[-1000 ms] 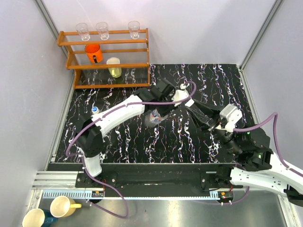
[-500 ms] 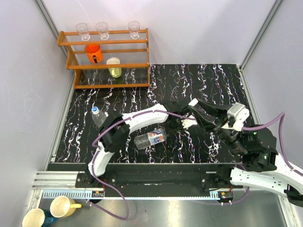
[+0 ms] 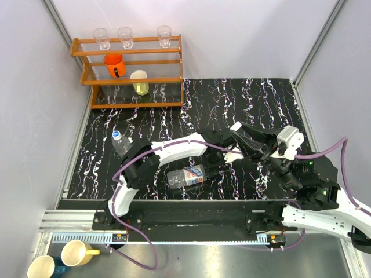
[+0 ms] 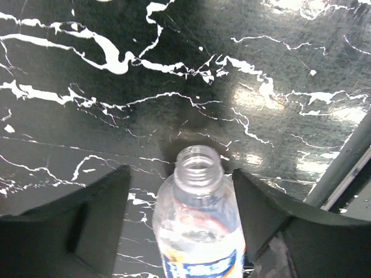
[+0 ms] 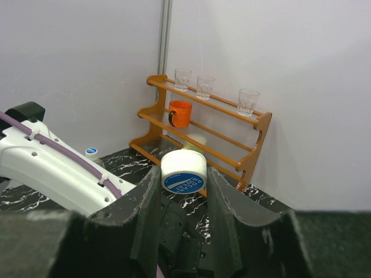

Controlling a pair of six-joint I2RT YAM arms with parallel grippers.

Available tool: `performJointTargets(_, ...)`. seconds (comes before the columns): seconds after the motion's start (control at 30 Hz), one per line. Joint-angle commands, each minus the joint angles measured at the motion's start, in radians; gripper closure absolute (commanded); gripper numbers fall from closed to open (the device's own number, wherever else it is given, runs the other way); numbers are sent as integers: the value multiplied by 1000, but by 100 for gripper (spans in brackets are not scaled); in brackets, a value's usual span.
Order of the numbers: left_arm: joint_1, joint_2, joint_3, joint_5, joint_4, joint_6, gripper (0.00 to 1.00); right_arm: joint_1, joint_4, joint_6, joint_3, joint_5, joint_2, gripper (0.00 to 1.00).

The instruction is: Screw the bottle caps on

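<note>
A clear bottle [image 3: 186, 175] with a blue-and-white label lies on its side on the black marbled table [image 3: 261, 98]. Its open threaded neck [image 4: 197, 164] points away from my left wrist. My left gripper [image 4: 181, 171] is open, a finger on each side of the bottle's shoulder, with a clear gap on the left side. My right gripper [image 5: 184, 179] is shut on a white bottle cap [image 5: 184, 172] with a blue top, held above the left wrist [image 3: 232, 152]. A second bottle [image 3: 120, 143] stands at the left with a cap [image 3: 116, 134] on it.
A wooden rack [image 3: 133, 72] at the back left holds three drinking glasses, an orange cup [image 3: 115, 65] and a yellow cup [image 3: 139, 83]. Two mugs [image 3: 78, 252] sit below the table's near edge at the left. Grey walls close in the sides.
The left gripper came down and forward with the bottle, which now lies on the table, and its jaws have widened. The right gripper shifted slightly to the right, still holding the cap.
</note>
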Motion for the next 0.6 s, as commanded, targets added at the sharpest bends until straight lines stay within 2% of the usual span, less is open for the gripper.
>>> performJointTargets(0.0,-1,-99,-22,7,59,-10,22,8,0,13,37,25,2,76)
performJointTargets(0.07,-1,-108,-35,-9,70,-10,16,8,-3,15,39,25,6,76)
performJointTargets(0.1,-1,-114,-38,-15,71,-10,8,8,-6,15,42,25,6,76)
performJointTargets(0.2,-1,-154,-59,-24,79,-8,1,8,-13,18,45,26,9,75)
performJointTargets(0.43,0,-301,-121,-98,79,-33,1,8,-30,21,57,32,3,74)
performJointTargets(0.57,3,-410,-156,-105,15,-91,1,8,-60,24,67,32,5,74)
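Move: The uncapped bottle lies on its side, its neck and shoulder between the left fingers. Its middle is about 7 cm to the left hand's left, 2 cm back and slightly below. The capped bottle stands some 35 cm left of the left hand and 7 cm farther out. From the right hand, which holds a cap, the lying bottle's middle is roughly 10 cm left, 2 cm ahead and 41 cm down. The left fingers, already parting at the lying bottle's neck and shoulder, spread from about two-thirds to fully open and come clear of it. The left hand then rises about 7.5 cm, gathering speed and edging some 2 cm left, while the wrist tilts about 10 degrees so that the fingertips swing right and forward. The right hand stays put, still pinching the cap. ##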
